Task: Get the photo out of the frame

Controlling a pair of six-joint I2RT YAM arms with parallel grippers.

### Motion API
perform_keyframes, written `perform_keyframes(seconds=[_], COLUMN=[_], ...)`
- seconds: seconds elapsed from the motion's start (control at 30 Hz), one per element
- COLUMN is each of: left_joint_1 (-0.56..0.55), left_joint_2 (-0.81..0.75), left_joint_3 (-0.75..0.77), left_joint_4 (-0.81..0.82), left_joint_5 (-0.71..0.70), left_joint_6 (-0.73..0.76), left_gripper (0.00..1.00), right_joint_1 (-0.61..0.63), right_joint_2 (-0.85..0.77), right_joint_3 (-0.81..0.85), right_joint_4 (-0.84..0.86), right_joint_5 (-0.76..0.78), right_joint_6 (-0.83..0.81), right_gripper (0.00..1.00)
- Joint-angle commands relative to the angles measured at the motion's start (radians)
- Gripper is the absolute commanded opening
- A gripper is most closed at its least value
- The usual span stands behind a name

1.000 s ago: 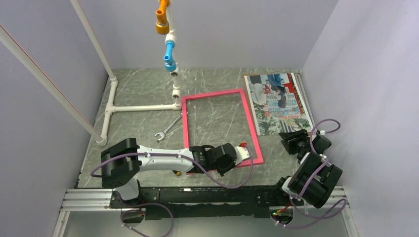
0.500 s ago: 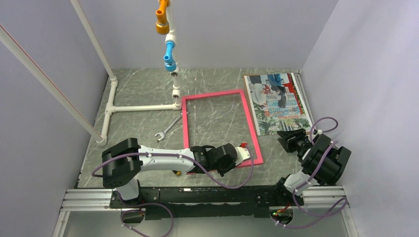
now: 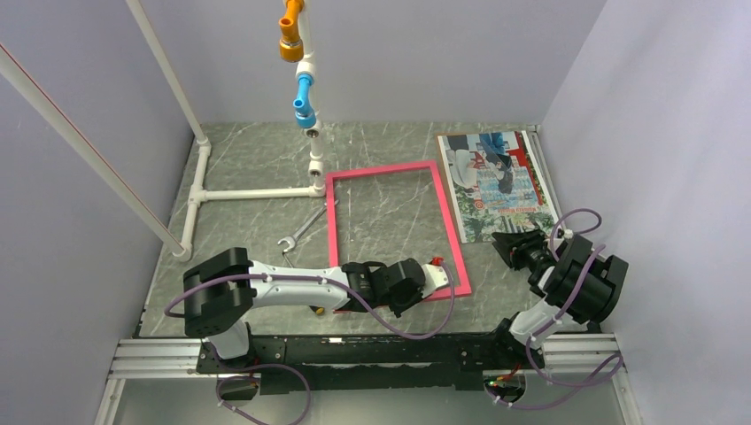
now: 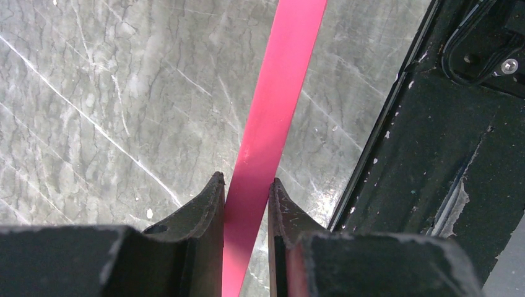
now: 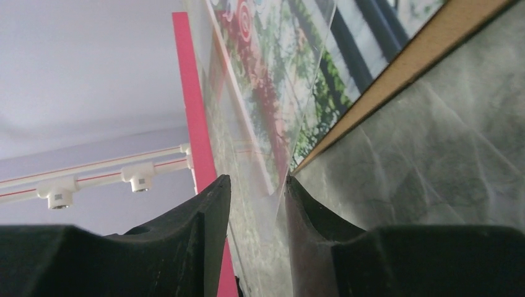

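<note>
The pink-red frame (image 3: 450,221) lies flat mid-table, bare table showing through it. My left gripper (image 3: 440,273) is shut on its near right border; in the left wrist view the pink strip (image 4: 285,74) runs between the jaws of that gripper (image 4: 246,182). The photo (image 3: 496,181) lies at the back right, outside the frame, on a brown board (image 5: 402,68). My right gripper (image 3: 507,241) sits at the photo's near edge. In the right wrist view it (image 5: 257,180) is narrowly open, with the corner of a clear sheet (image 5: 260,161) over the photo (image 5: 266,55) between the jaws.
A white pipe structure (image 3: 257,192) stands at the back left, with orange and blue fittings (image 3: 301,80) hanging above. A wrench (image 3: 301,232) lies left of the frame. The right wall is close beside the photo. The black base rail (image 4: 433,154) runs along the near edge.
My right arm has lifted its elbow and swung the gripper slightly left and back, up to the photo's near edge. My left gripper and the frame have not moved.
</note>
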Motion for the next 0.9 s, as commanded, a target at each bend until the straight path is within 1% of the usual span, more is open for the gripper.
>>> perform_keyframes(seconds=[0.0,0.23,0.4,0.5,0.57,0.73,0.87], left_joint_1=[0.002,0.001,0.0,0.0,0.0,0.0,0.0], left_joint_2=[0.0,0.005,0.0,0.003,0.007,0.011,0.01], left_joint_3=[0.037,0.042,0.039,0.044,0.048,0.057,0.055], left_joint_4=[-0.024,-0.033,-0.039,-0.043,-0.048,-0.057,-0.064], left_joint_5=[-0.093,-0.091,-0.099,-0.099,-0.098,-0.098,-0.101], left_joint_6=[-0.078,-0.079,-0.079,-0.078,-0.078,-0.077,-0.077], left_gripper=[0.0,0.0,0.0,0.0,0.0,0.0,0.0], right_joint_1=[0.025,0.091,0.154,0.188,0.208,0.244,0.268], right_joint_2=[0.019,0.102,0.189,0.251,0.291,0.34,0.35], right_joint_3=[0.002,0.026,0.041,0.045,0.056,0.072,0.104], right_joint_4=[0.143,0.293,0.445,0.588,0.641,0.694,0.672], right_joint_5=[-0.03,-0.008,0.025,0.046,0.068,0.135,0.173], right_joint_6=[0.041,0.132,0.217,0.283,0.327,0.353,0.346], right_gripper=[0.39,0.38,0.37,0.36,0.36,0.36,0.38])
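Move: The clear sheet lies over the photo, its middle about 14 cm ahead and 8 cm left of my right hand and some 3 cm lower; its near edge is already up between my open fingers. The photo on its board is just beneath it, in the same place. The middle of the pink frame is about 32 cm left and 2 cm ahead, 3 cm down. From my left hand the sheet lies roughly 31 cm ahead, 24 cm right and 6 cm down. I keep the clear sheet's near edge between my right fingers, the lower finger under it, and slide level in over the photo, about 5 cm forward and 4 cm left, the last stretch straight forward. My wrist rolls slightly, left side up; the fingers stay part open. My left hand keeps its hold on the frame's near bar. ##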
